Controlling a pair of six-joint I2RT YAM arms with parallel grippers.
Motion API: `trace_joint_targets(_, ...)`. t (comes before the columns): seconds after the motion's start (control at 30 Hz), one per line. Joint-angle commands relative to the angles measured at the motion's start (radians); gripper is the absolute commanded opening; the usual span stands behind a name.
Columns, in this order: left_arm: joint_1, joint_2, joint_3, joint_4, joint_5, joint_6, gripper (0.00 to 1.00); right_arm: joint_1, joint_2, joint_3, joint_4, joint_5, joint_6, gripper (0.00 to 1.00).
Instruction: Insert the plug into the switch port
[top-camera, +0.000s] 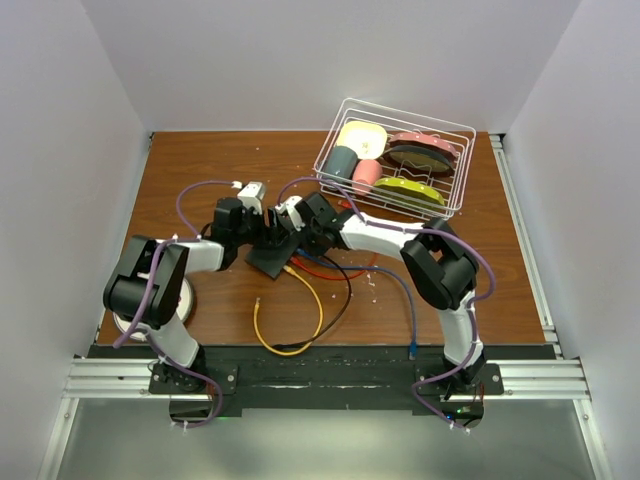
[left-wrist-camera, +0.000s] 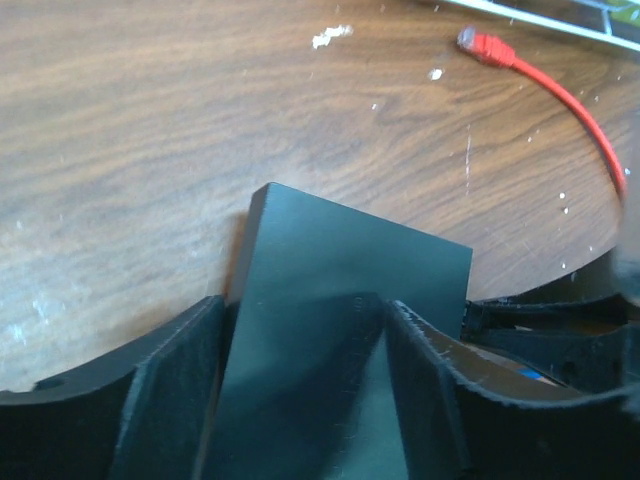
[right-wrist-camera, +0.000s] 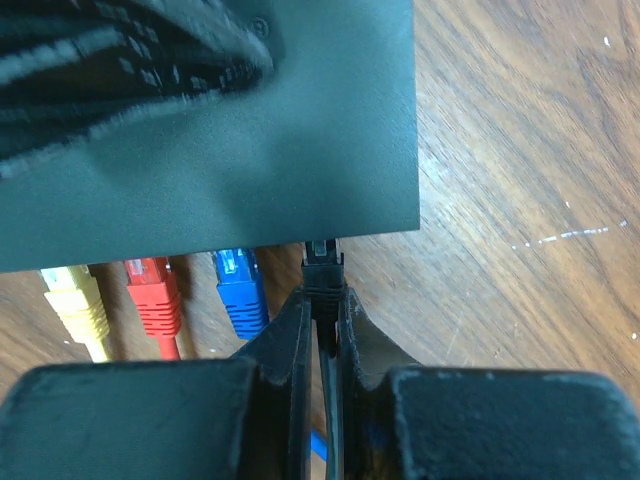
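The switch (top-camera: 270, 260) is a flat matte-black box lying mid-table. In the right wrist view its port edge (right-wrist-camera: 250, 235) faces my right gripper (right-wrist-camera: 322, 300), which is shut on a black plug (right-wrist-camera: 323, 268). The plug's tip sits right at the rightmost socket, under the box's edge. Yellow (right-wrist-camera: 70, 295), red (right-wrist-camera: 152, 290) and blue (right-wrist-camera: 237, 285) plugs sit in the sockets to its left. My left gripper (left-wrist-camera: 305, 305) stands open over the switch (left-wrist-camera: 340, 270): the left finger (left-wrist-camera: 175, 390) is along its side and the right finger (left-wrist-camera: 430, 380) is over its top.
A white wire basket (top-camera: 440, 195) of dishes stands at the back right. A white dish (top-camera: 188, 298) lies under my left arm. Yellow (top-camera: 318, 310), black and blue cables trail from the switch toward the front edge; a red one curves back toward the basket. A loose red plug (left-wrist-camera: 478, 44) lies beyond the switch.
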Motion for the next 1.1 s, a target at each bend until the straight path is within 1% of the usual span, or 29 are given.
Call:
trace_joint_targets(0.0, -0.019, -0.033, 0.002, -0.037, 0.282, -0.109, 0.75, 0.045, -0.058, 0.049, 0.338, -0.042, 0.004, 0.09)
trace_joint_targets(0.03, -0.012, -0.034, 0.002, -0.035, 0.281, -0.112, 0.77, 0.045, -0.058, 0.049, 0.333, -0.039, 0.005, 0.11)
trace_joint_targets(0.07, -0.001, -0.042, 0.0, -0.037, 0.281, -0.117, 0.8, 0.045, -0.059, 0.049, 0.331, -0.038, 0.005, 0.16)
trace_joint_targets(0.13, 0.01, -0.053, -0.004, -0.04, 0.27, -0.124, 0.83, 0.045, -0.06, 0.055, 0.327, -0.022, 0.007, 0.19)
trace_joint_targets(0.17, 0.019, -0.066, -0.006, -0.041, 0.265, -0.127, 0.87, 0.045, -0.06, 0.06, 0.327, -0.019, 0.007, 0.23)
trace_joint_targets(0.23, 0.027, -0.083, -0.006, -0.054, 0.244, -0.13, 0.89, 0.045, -0.047, 0.083, 0.278, -0.002, 0.007, 0.27)
trace_joint_targets(0.27, 0.033, -0.1, -0.006, -0.061, 0.233, -0.13, 0.91, 0.045, -0.044, 0.092, 0.267, 0.005, 0.007, 0.29)
trace_joint_targets(0.3, 0.034, -0.109, -0.004, -0.073, 0.223, -0.13, 0.92, 0.045, -0.03, 0.112, 0.258, 0.014, 0.007, 0.35)
trace_joint_targets(0.37, 0.04, -0.141, -0.004, -0.084, 0.193, -0.132, 0.96, 0.045, -0.017, 0.135, 0.219, 0.059, 0.011, 0.41)
trace_joint_targets(0.4, 0.044, -0.154, -0.004, -0.095, 0.184, -0.132, 0.97, 0.045, -0.01, 0.158, 0.206, 0.068, 0.011, 0.45)
trace_joint_targets(0.47, 0.05, -0.189, -0.01, -0.101, 0.157, -0.135, 1.0, 0.044, 0.002, 0.175, 0.172, 0.106, 0.017, 0.5)
trace_joint_targets(0.5, 0.051, -0.204, -0.012, -0.107, 0.146, -0.135, 1.0, 0.044, 0.002, 0.181, 0.167, 0.119, 0.017, 0.51)
trace_joint_targets(0.53, 0.054, -0.218, -0.016, -0.11, 0.126, -0.135, 1.0, 0.044, -0.007, 0.18, 0.166, 0.128, 0.021, 0.56)
trace_joint_targets(0.6, 0.06, -0.267, -0.026, -0.123, 0.107, -0.136, 1.0, 0.044, -0.029, 0.163, 0.172, 0.165, 0.028, 0.61)
trace_joint_targets(0.63, 0.068, -0.284, -0.029, -0.127, 0.088, -0.136, 1.0, 0.044, -0.041, 0.155, 0.184, 0.172, 0.034, 0.66)
trace_joint_targets(0.73, 0.077, -0.358, -0.033, -0.155, 0.036, -0.138, 1.0, 0.045, -0.101, 0.132, 0.192, 0.191, 0.04, 0.72)
trace_joint_targets(0.77, 0.077, -0.391, -0.03, -0.163, 0.022, -0.135, 1.0, 0.044, -0.133, 0.129, 0.192, 0.189, 0.04, 0.78)
trace_joint_targets(0.83, 0.079, -0.422, -0.021, -0.195, -0.011, -0.129, 1.0, 0.044, -0.165, 0.118, 0.192, 0.191, 0.045, 0.81)
trace_joint_targets(0.87, 0.08, -0.451, -0.006, -0.208, -0.021, -0.126, 1.0, 0.044, -0.194, 0.115, 0.19, 0.191, 0.048, 0.88)
trace_joint_targets(0.93, 0.08, -0.476, 0.013, -0.248, -0.044, -0.114, 1.0, 0.044, -0.227, 0.103, 0.189, 0.182, 0.056, 0.91)
trace_joint_targets(0.97, 0.08, -0.496, 0.031, -0.261, -0.048, -0.11, 1.0, 0.042, -0.242, 0.098, 0.189, 0.182, 0.059, 0.95)
trace_joint_targets(1.0, 0.08, -0.503, 0.042, -0.284, -0.052, -0.106, 1.0, 0.042, -0.275, 0.086, 0.189, 0.179, 0.06, 0.97)
trace_joint_targets(1.07, 0.08, -0.525, 0.072, -0.299, -0.064, -0.1, 1.0, 0.042, -0.315, 0.066, 0.196, 0.18, 0.06, 0.98)
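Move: The right gripper is closed on the black plug, its nose already at the switch port some 2 cm to the left and 1 cm ahead. The blue plug sits 2 cm back and 2 cm left of the hand, the red plug 4 back and 3 left; the switch's middle is roughly 7 cm straight left. From the left gripper, the switch's middle is about 4 cm back, 2 cm right and 2 cm below, and the black plug some 9 cm right and 3 back, 2 cm lower. Let go of the black plug: spread the right fingers from nearly shut to wide while easing off forward and left some 4 cm each, rising as you go, then climb straight on to about 16 cm up, clear of the switch. Open the left gripper fully too and raise it about 13 cm off the switch's far left edge, drifting slightly left. ##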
